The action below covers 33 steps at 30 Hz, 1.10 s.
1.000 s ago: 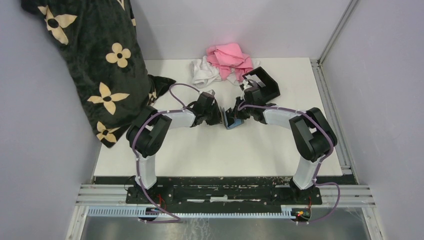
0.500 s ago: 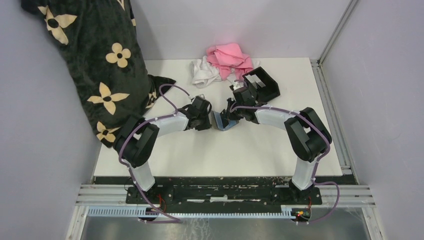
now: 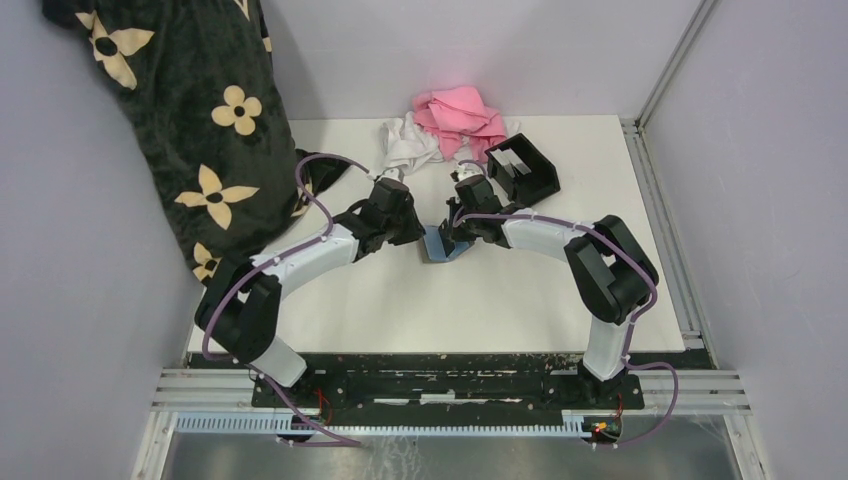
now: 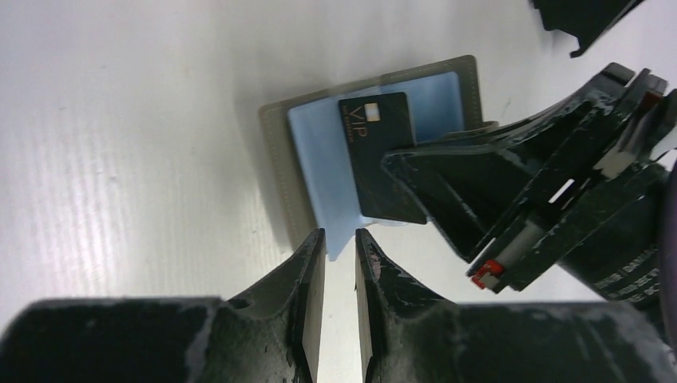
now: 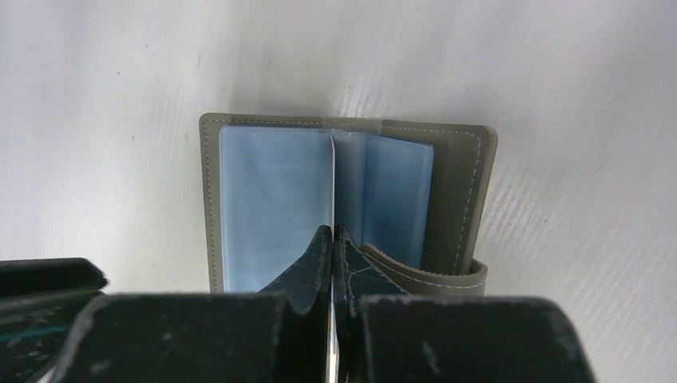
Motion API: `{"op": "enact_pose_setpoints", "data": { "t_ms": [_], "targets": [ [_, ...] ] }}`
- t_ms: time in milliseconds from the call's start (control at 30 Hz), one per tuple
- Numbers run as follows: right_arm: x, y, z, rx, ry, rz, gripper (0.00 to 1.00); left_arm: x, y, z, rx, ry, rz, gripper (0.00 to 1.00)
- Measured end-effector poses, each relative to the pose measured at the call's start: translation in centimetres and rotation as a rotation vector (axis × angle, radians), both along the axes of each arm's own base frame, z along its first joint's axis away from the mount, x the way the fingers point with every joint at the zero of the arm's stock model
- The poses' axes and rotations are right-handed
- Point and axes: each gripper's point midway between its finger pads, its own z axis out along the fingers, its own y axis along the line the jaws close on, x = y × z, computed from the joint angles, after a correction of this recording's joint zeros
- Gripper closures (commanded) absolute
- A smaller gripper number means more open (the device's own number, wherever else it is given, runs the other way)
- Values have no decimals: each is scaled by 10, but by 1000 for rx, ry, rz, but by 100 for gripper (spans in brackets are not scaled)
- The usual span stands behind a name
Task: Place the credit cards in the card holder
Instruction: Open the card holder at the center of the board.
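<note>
A grey folding wallet lies open on the white table, its light blue sleeves showing. A dark credit card printed "VIP" stands out of a sleeve. My right gripper is shut on this card, which shows edge-on in the right wrist view. My left gripper is just left of the wallet. Its jaws are open by a narrow gap, and a corner of a blue sleeve pokes toward the tips without being pinched. A black open box stands behind the right gripper.
A pink cloth and a white cloth lie bunched at the back of the table. A black fabric with cream flowers hangs over the left edge. Grey walls close in the left, back and right sides.
The wallet and my right gripper have shifted left. My left arm has drawn back to the left and its jaws have parted slightly.
</note>
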Motion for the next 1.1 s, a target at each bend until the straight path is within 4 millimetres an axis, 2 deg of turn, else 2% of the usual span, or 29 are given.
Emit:
{"op": "enact_pose_setpoints", "data": {
  "t_ms": [133,267,467,633,900,1100],
  "targets": [
    [0,0,-1,-8,-1,-4,99,7,-20,-5,-38,14,-45,72],
    [0,0,0,-11,-3,-5,99,2,-36,-25,-56,61,-83,73],
    [0,0,0,-11,-3,-7,99,-2,-45,-45,-56,107,-102,74],
    [0,0,0,-9,-1,-12,99,-3,-40,-55,-33,112,-86,75],
    [2,-1,0,17,14,-24,99,-8,-20,-74,42,124,-32,75],
    [2,-2,-2,75,48,-35,99,-6,-13,-78,68,118,-10,76]
  ]
}}
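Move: Below and to the right of the left hand, the open card holder has its middle about 4 cm ahead, 6 cm to the right and 9 cm lower. The black VIP card, already pinched in the right fingers, stands some 4 cm ahead, 7 cm right and 6 cm down; the black box lies roughly 22 cm ahead and 23 cm right, 7 cm down. From the right hand, the holder's middle is about 1 cm ahead, 2 cm left and 3 cm below. Sinking about 8 cm in all, the left hand first swings some 4.5 cm to the right over the open holder, then eases back left about 3 cm as it goes on down to the near-left corner of the clear page, its wrist tipping slightly downward and its fingers staying a little parted. Whether the tips touch can't be seen. The right hand stays put, keeping its pinch on the card, and tilts only slightly at the end. ##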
